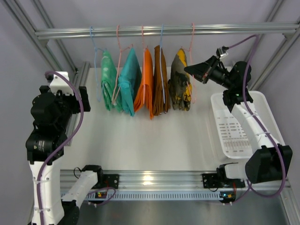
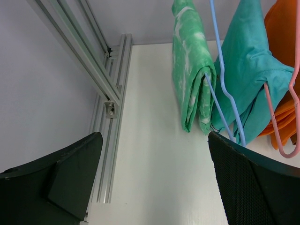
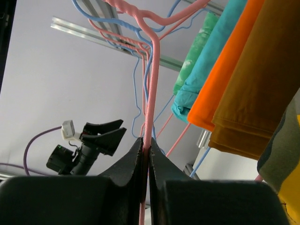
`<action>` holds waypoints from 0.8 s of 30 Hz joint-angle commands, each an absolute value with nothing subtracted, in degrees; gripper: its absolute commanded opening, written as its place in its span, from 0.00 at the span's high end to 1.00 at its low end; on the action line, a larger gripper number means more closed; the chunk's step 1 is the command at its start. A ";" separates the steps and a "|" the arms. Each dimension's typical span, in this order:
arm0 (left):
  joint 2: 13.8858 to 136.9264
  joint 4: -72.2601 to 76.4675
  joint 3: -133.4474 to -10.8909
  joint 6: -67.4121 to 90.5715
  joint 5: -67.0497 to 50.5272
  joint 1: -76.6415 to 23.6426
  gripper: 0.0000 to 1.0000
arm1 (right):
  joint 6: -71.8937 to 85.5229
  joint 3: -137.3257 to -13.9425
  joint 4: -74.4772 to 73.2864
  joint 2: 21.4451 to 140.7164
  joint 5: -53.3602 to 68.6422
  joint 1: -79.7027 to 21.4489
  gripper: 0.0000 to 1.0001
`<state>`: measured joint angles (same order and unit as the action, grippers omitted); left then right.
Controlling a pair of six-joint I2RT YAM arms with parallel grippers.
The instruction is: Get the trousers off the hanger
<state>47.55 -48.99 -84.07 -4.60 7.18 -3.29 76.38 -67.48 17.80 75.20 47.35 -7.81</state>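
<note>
Five pairs of folded trousers hang on wire hangers from the top rail [image 1: 164, 31]: green [image 1: 108, 86], teal [image 1: 129, 82], orange [image 1: 146, 86], brown [image 1: 161, 86] and yellow-and-dark patterned [image 1: 180, 84]. My right gripper [image 1: 190, 69] is raised beside the patterned pair. In the right wrist view it [image 3: 146, 150] is shut on the upright wire of the pink hanger [image 3: 152, 84] that carries that pair [image 3: 283, 159]. My left gripper [image 2: 154, 187] stands wide open at the far left, holding nothing, short of the green trousers [image 2: 192, 79].
A white slotted basket [image 1: 225, 126] lies on the table at the right, under the right arm. Aluminium frame posts [image 2: 110, 93] run along the left side and the near edge. Blue and pink hanger hooks [image 3: 136, 42] hang spaced apart along the rail.
</note>
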 commanded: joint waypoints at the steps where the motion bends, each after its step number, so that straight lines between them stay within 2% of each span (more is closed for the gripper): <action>1: 48.95 -45.00 -86.13 -3.96 6.15 -2.99 0.01 | 78.04 -68.90 36.37 72.07 49.92 -8.70 1.00; 6: 49.92 -43.95 -86.92 -3.43 5.63 -2.99 0.01 | 80.06 -72.77 41.82 72.60 49.40 -8.00 1.00; 16: 53.17 -43.77 -92.36 -1.67 0.27 -2.99 0.01 | 82.18 -75.85 43.68 70.05 49.04 -6.94 1.00; 24: 58.97 -45.53 -101.95 2.10 -15.36 -2.99 0.01 | 82.09 -70.85 43.51 64.08 49.57 -6.15 1.00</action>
<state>56.93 -47.03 -97.80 -0.73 -6.44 -3.25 84.73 -69.76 28.29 70.67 50.09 -6.61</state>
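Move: About 12 cm above and 5 cm ahead of the right hand, the rail carries the hook of the pink hanger, whose wire is already pinched. That hanger's camouflage trousers lie straight below-ahead, some 8 cm out and 14 cm down; the brown trousers hang level with them, 8 cm left of the right hand. From the empty left hand, the camouflage trousers are about 17 cm ahead and 40 cm right, the green trousers 15 ahead and 12 right, all roughly 13 cm lower. Lifting the pink hanger by its wire, the right hand rises about 7 cm to take the hook off the rail, then also draws back some 4 cm, tilting its grip slightly and keeping the fingers shut. The open left hand eases forward, then rises about 6 cm and swings right towards the hanging clothes, turning clockwise. ##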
